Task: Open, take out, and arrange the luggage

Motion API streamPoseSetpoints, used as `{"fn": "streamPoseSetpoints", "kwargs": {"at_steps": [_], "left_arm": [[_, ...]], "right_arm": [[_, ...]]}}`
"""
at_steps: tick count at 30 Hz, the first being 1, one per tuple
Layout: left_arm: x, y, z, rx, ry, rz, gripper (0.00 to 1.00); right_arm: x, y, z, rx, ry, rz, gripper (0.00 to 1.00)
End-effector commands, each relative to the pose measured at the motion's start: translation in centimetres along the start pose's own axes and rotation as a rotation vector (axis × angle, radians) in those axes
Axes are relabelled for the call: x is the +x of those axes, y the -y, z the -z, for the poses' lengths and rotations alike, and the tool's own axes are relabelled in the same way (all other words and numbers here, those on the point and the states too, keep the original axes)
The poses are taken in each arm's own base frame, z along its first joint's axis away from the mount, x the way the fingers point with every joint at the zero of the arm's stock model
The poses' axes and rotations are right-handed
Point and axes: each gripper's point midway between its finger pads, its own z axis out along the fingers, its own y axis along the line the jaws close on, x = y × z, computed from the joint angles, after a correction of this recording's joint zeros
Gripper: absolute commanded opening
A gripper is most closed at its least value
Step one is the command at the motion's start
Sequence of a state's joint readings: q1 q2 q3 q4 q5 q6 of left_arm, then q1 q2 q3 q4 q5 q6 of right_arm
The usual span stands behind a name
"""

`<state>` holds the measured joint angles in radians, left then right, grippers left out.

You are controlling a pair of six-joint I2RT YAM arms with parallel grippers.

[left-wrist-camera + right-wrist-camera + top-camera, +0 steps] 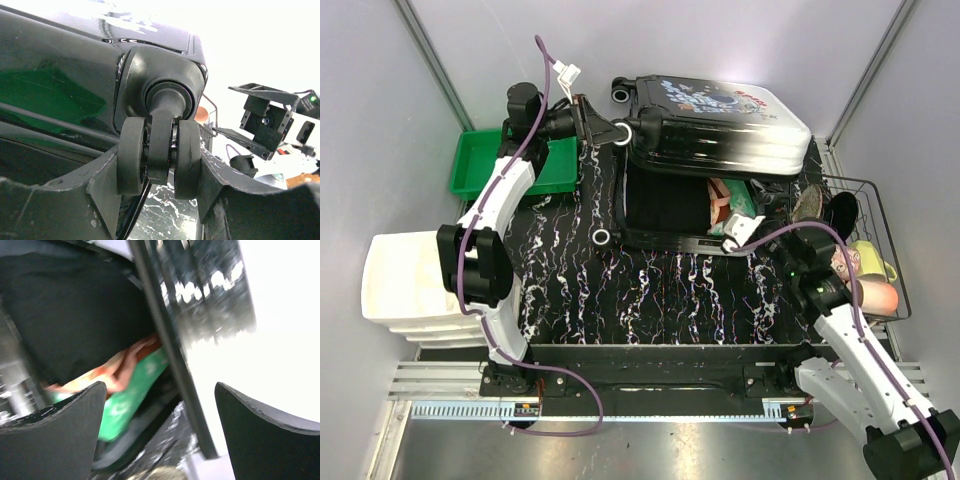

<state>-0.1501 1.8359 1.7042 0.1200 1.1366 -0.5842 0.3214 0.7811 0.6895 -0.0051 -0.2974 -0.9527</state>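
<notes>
The luggage point(720, 125) lies at the back middle of the table, its printed lid point(715, 140) lifted partway over the dark lined lower half point(665, 205). My left gripper point(612, 130) is shut on the lid's corner wheel point(160, 152), one finger on each side of the double wheel. Green and orange packets point(728, 203) show inside the open shell. My right gripper point(740, 232) hangs open at the case's front right corner. Between its fingers point(60, 432) I see a green packet point(137, 387) and the lid's dark edge point(170, 340), touching neither.
A green bin point(485, 165) sits at the back left behind my left arm. A white drawer unit point(405, 290) stands at the left edge. A wire basket point(880, 195) with a cup and other items is at the right. Two other white wheels point(602, 237) stick out from the case.
</notes>
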Motion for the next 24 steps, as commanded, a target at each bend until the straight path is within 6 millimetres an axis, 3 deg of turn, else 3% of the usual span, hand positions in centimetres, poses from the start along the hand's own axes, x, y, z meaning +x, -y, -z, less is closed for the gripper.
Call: {"fn": "streamPoseSetpoints", "kwargs": {"at_steps": [1,5,11,16,17,19,20,21,22,24], "left_arm": [[-7.3,0.2,0.8,-0.051,0.221,-0.071,0.00],[-7.6,0.0,0.7,-0.042,0.232,-0.052,0.00],[-7.3,0.0,0.8,-0.046,0.225,-0.051,0.00],[-7.2,-0.1,0.8,-0.046,0.222,-0.050,0.00],[-7.2,-0.1,0.9,-0.047,0.224,-0.051,0.00],[-7.1,-0.3,0.9,-0.049,0.223,-0.047,0.00],[-7.1,-0.5,1.0,-0.054,0.224,-0.042,0.00],[-7.1,-0.5,1.1,-0.056,0.224,-0.042,0.00],[-7.1,-0.6,1.2,-0.061,0.224,-0.044,0.03],[-7.1,-1.1,1.9,-0.090,0.219,-0.078,0.27]], "right_arm": [[-3.8,5.2,-0.4,0.225,0.107,0.322,1.00],[-2.6,5.0,-2.3,0.255,0.083,0.475,1.00],[-3.8,8.6,-5.7,0.356,0.096,0.521,1.00],[-3.2,9.9,-8.6,0.420,0.088,0.567,0.97],[-3.9,11.1,-8.8,0.458,0.091,0.579,0.95],[-3.9,11.9,-9.7,0.483,0.087,0.577,0.79],[-4.8,13.4,-9.8,0.517,0.091,0.576,0.70],[-4.5,13.5,-10.5,0.506,0.081,0.570,0.58],[-4.6,14.2,-10.6,0.516,0.081,0.559,0.40],[-5.4,15.8,-11.3,0.532,0.088,0.555,0.25]]}}
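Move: The suitcase lid's near rim is about 6 cm ahead of the right hand, 4 cm to its left and slightly above. The orange and green clothes in the open shell are roughly 2 cm back, 4 cm left and 20 cm below; the dish rack is some 22 cm right and 10 cm back, well below. The left hand already pinches a lid wheel, with that rim some 21 cm to its right and 8 cm back, slightly lower. Right hand reaches about 13 cm forward and up, closing on the lid rim; left, still pinching the wheel, edges likewise. ##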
